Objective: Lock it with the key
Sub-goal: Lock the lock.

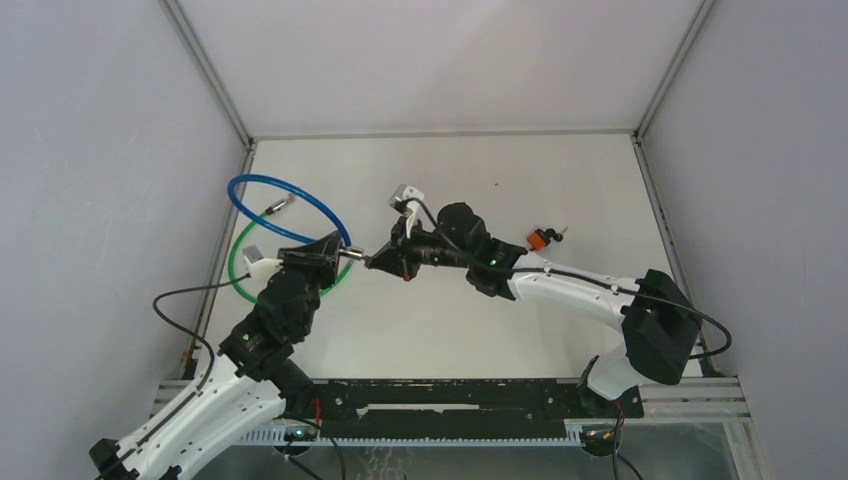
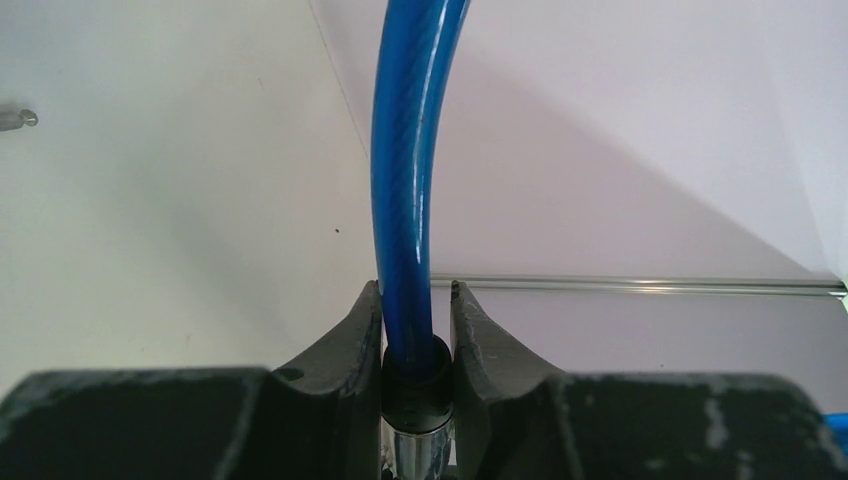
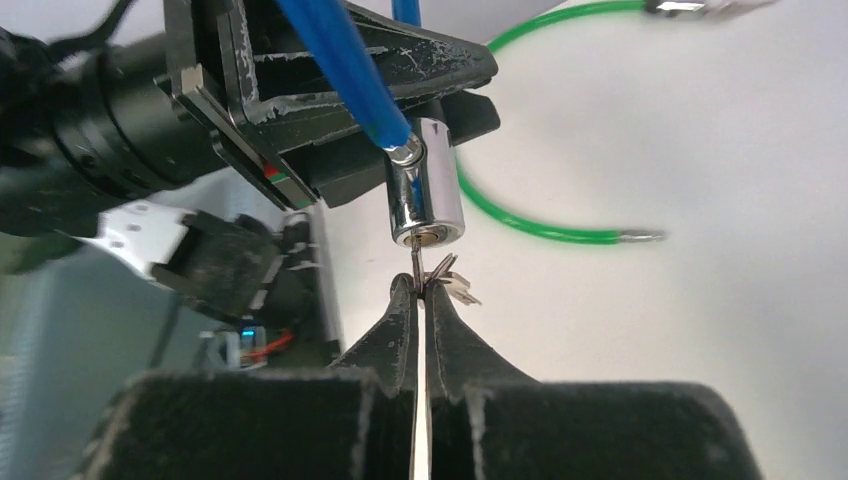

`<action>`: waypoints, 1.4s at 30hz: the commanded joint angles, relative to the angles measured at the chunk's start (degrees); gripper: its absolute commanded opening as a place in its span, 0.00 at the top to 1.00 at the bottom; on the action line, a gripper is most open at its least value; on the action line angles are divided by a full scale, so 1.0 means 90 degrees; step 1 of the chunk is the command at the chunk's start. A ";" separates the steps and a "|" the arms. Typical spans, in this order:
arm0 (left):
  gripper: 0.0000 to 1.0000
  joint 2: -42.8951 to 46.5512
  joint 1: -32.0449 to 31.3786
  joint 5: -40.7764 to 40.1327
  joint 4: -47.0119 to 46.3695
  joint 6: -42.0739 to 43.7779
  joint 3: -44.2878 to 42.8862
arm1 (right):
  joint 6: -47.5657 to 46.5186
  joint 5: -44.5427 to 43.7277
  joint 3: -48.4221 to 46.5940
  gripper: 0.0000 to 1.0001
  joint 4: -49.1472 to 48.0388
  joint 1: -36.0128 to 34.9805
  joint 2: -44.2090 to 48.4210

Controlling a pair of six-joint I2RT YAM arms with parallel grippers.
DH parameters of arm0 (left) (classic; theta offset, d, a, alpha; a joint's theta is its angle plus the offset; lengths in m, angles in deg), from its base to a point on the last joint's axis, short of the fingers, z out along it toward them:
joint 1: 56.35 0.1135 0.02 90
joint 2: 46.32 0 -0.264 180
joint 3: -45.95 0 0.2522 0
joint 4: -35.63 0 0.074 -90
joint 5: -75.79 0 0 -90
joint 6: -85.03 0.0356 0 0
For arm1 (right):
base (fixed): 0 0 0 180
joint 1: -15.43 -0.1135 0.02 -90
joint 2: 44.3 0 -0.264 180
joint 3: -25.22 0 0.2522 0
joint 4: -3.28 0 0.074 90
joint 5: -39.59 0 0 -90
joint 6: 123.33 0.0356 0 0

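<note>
The lock is a blue cable [image 1: 285, 210] ending in a chrome cylinder [image 3: 425, 195]. My left gripper [image 1: 343, 254] is shut on that cylinder's black collar [image 2: 417, 365], and the blue cable rises between its fingers [image 2: 365, 330]. The cable's other metal end sits in the cylinder's side. My right gripper [image 3: 420, 285] is shut on the key [image 3: 415, 262], whose blade reaches up into the cylinder's face. A spare key on the same ring [image 3: 456, 287] hangs beside the fingertips. In the top view my right gripper [image 1: 373, 261] meets the left one tip to tip.
A green cable [image 1: 238, 270] curves on the table under the left arm, its metal tip [image 3: 640, 237] pointing right. A small orange object [image 1: 541, 239] lies behind the right arm. Grey walls close the table on the left, back and right.
</note>
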 commanded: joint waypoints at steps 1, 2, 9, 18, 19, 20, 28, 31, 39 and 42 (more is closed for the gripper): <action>1.00 0.0119 -0.0003 0.0093 -0.0567 -0.0250 -0.0138 | -0.1818 -0.1591 -0.0181 1.00 0.0418 -0.0606 0.0292; 1.00 0.0132 -0.0005 0.0077 -0.0536 -0.0268 -0.0138 | -0.2034 -0.1949 -0.0113 1.00 0.0347 -0.0703 0.0310; 1.00 0.0230 0.0004 0.0008 -0.0337 -0.0323 -0.0139 | -0.3906 -0.3320 0.0784 1.00 -0.0831 -0.1240 0.0447; 1.00 0.0241 -0.0003 0.0050 -0.0220 -0.0376 -0.0134 | -0.4400 -0.3844 0.0888 1.00 -0.1094 -0.1450 0.0341; 1.00 0.0257 -0.0004 0.0054 -0.0206 -0.0386 -0.0132 | -0.4427 -0.3854 0.0891 1.00 -0.1097 -0.1455 0.0338; 1.00 0.0269 0.0003 0.0054 -0.0183 -0.0398 -0.0136 | -0.4459 -0.3861 0.0893 1.00 -0.1103 -0.1461 0.0329; 1.00 0.0321 -0.0001 0.0028 -0.0081 -0.0503 -0.0117 | -0.4886 -0.4359 0.0888 1.00 -0.1127 -0.1568 0.0211; 1.00 0.0316 0.0002 0.0015 -0.0082 -0.0508 -0.0109 | -0.4820 -0.4360 0.0888 1.00 -0.1079 -0.1564 0.0219; 1.00 0.0371 -0.0001 -0.0053 -0.0044 -0.0588 -0.0065 | -0.4288 -0.4217 0.0891 0.82 -0.0887 -0.1544 0.0346; 1.00 0.0374 -0.0006 -0.0091 0.0003 -0.0660 -0.0053 | -0.4142 -0.4069 0.0888 0.66 -0.0813 -0.1502 0.0394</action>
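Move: The right fingers are shut on the key. The lock cylinder it sits in lies about 4 cm to that hand's left and 1 cm ahead, at its height. The blue cable's loop is some 15 cm left and 8 cm ahead, slightly higher; the green cable's near end is on the table, roughly 9 cm left, 5 cm ahead and 22 cm below. From the left gripper, which grips the cylinder, the key is about 6 cm right and 2 cm back, nearly level. Hold the lock cylinder almost still in the left gripper while you roll the right wrist some 45 degrees counter-clockwise, looking along its fingers towards the keyhole, and let its fingertips shift about 1.5 cm forward and 1 cm down. Ease the turn to a stop, then open the right fingers about a quarter around the key to release it. ##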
